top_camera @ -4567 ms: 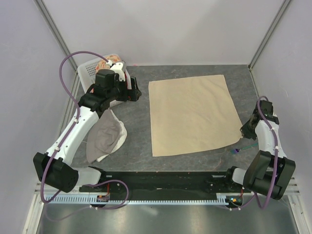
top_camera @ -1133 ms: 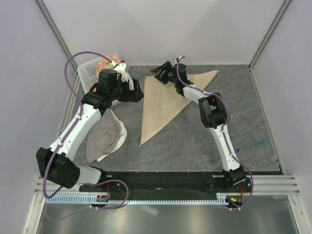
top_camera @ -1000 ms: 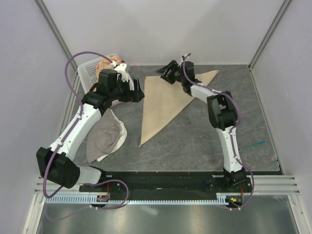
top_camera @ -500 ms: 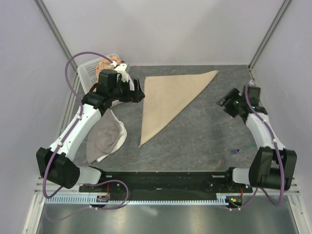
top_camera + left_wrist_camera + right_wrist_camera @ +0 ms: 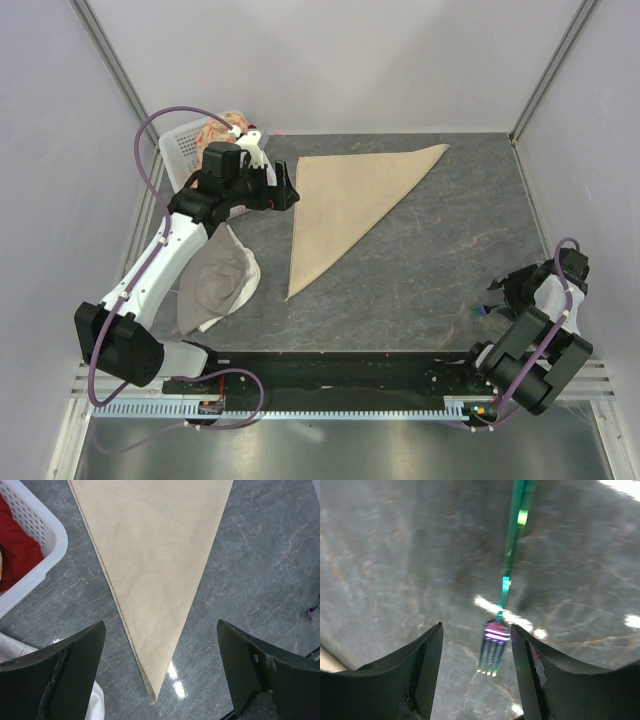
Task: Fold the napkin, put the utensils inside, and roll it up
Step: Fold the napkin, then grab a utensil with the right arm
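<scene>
The beige napkin lies folded into a triangle on the grey table, with its long tip pointing toward the near edge. My left gripper hovers open over the napkin's left part, and the tip lies well below and nearer than its wide fingers. The fork, with a teal handle and purplish tines, lies flat on the table at the near right; only its tines show from above. My right gripper is open just above it, the tines between its fingers without touching.
A white basket holding red-orange cloth stands at the far left. A grey-and-white cloth lies crumpled left of the napkin. The table's right edge is close beside the right arm.
The napkin went from a flat square to a folded triangle. The right arm swung back from the napkin's far corner to the near right, over the fork. The left arm stayed still.
</scene>
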`<state>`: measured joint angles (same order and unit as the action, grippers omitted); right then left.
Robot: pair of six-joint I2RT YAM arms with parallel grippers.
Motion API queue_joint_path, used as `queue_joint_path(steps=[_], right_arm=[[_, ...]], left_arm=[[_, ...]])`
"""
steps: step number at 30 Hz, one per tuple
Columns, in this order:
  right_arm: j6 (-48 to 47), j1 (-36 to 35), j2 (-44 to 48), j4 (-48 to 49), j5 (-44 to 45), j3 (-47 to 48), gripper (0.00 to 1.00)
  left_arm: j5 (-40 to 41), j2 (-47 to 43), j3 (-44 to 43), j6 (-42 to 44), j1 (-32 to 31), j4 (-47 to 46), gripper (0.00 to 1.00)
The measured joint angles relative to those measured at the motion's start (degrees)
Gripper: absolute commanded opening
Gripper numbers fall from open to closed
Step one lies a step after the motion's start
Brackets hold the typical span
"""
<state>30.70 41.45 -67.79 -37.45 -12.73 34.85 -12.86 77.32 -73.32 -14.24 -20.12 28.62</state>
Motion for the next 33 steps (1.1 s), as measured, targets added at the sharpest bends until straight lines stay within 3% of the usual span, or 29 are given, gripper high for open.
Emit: queue_joint_path(steps=[15,18,22,25,28,33], right_arm=[[2.3,1.9,-0.9,2.0,5.6,-2.6,0.56],[2.5,1.9,-0.9,2.3,5.8,-2.8,0.47],[3.7,1.9,-0.9,5.8,4.3,-4.2,0.17],[5.6,0.6,-0.9,9.9,1.7,-6.1,0.05],[7.7,-2.5,-0.8,14.1,-0.4,-7.7,0.00],[10.7,-9.3,-0.6,17.6,-0.7,-8.7,0.00]], left_arm=[[-1.2,0.0,0.0,-0.1,0.0,0.0,1.00],[-1.2,0.0,0.0,-0.1,0.0,0.0,1.00],[-1.2,0.0,0.0,-0.1,0.0,0.0,1.00],[-1.2,0.0,0.0,-0.1,0.0,0.0,1.00],[-1.2,0.0,0.0,-0.1,0.0,0.0,1.00],[-1.2,0.0,0.0,-0.1,0.0,0.0,1.00]])
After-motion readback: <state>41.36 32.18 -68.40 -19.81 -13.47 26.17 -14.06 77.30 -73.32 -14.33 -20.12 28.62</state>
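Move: The fork lies just below the right hand, its middle about 6 cm to the hand's right, 1 cm ahead and some 2 cm lower; its tines point left, near the open fingers, and its handle runs off to the right. The napkin's middle is roughly 37 cm to that hand's left and 27 cm ahead. From the idle left hand the fork is about 57 cm to the right, 15 cm back and 24 cm down. Back, down and a little to the right, about 2 cm each way, the right hand eases onto the fork, fingers partly open, and pauses there. The fingers then shut, pinching the fork near the neck behind the tines, while the hand starts off forward and left, staying low, and carries the fork some 6 cm towards the napkin side. ##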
